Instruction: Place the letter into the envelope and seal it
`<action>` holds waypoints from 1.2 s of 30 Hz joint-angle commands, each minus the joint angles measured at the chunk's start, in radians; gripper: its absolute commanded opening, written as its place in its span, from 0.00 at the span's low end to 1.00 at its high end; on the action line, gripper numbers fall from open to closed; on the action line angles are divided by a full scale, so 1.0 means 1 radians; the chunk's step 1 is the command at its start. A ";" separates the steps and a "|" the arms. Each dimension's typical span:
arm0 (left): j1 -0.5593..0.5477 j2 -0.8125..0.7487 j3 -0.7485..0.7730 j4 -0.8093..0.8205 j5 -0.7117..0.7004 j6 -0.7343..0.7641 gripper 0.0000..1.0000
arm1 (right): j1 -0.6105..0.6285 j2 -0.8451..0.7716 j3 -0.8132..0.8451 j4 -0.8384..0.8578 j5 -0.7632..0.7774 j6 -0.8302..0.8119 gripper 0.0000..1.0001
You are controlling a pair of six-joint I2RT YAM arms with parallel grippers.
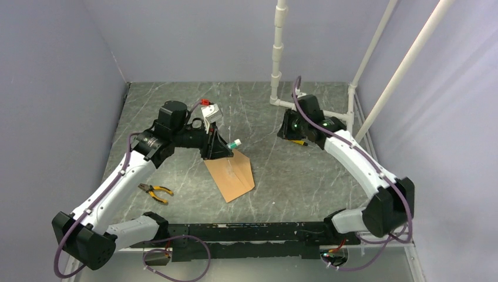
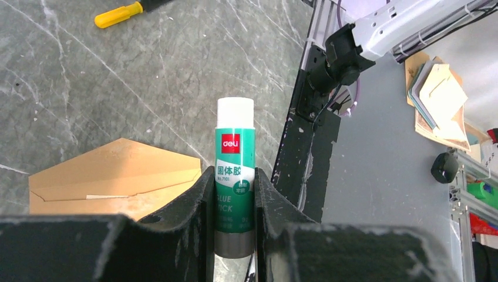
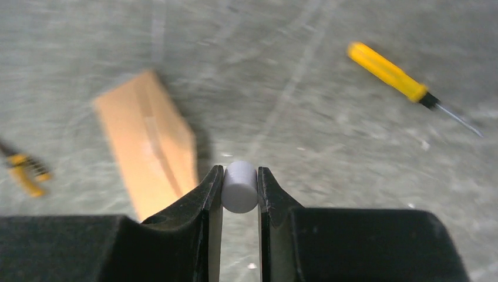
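The brown envelope (image 1: pixel 232 173) lies flat mid-table, its pointed flap open (image 2: pixel 111 170), and it shows blurred in the right wrist view (image 3: pixel 150 147). The letter does not show apart from it. My left gripper (image 2: pixel 234 173) is shut on a green glue stick (image 2: pixel 235 170) with a white top, held high above the table. My right gripper (image 3: pixel 239 170) is shut on a small white cylindrical cap (image 3: pixel 239 187), off to the right of the envelope (image 1: pixel 286 130) and above the table.
Yellow-handled pliers (image 1: pixel 155 191) lie left of the envelope. A yellow screwdriver (image 3: pixel 387 71) lies under the right arm (image 1: pixel 299 142). A white pipe frame (image 1: pixel 276 64) stands at the back right. Grey walls close in the table.
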 commanded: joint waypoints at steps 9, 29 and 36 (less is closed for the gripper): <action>-0.001 -0.041 -0.053 0.115 0.038 -0.110 0.02 | -0.011 0.231 -0.141 0.061 0.353 0.054 0.00; 0.000 -0.034 -0.073 0.135 0.042 -0.128 0.03 | -0.040 0.405 -0.157 0.089 0.242 0.026 0.42; 0.000 -0.036 -0.062 0.151 0.036 -0.156 0.02 | -0.040 0.333 -0.137 0.063 0.229 0.018 0.56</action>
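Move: The glue stick's cap, already pinched in the right fingers, is bound for a bare spot of table about 6 cm to the right of that hand, level with it fore and aft and some 20 cm below. The screwdriver lies about 8 cm farther out and 5 cm to the right of that spot; the envelope lies about 15 cm left of the right hand and 6 cm back. From the left hand, still holding the glue stick, the spot is roughly 11 cm ahead, 21 cm right and 28 cm down. The cap is carried down to the table by the right hand, nearly 19 cm, first swinging some 6 cm to the right and then sinking almost straight on the near side of the screwdriver. On the way the wrist turns about 30 degrees so the fingers point more steeply down; once the hand stops low over the table, they open and let go of the cap. ##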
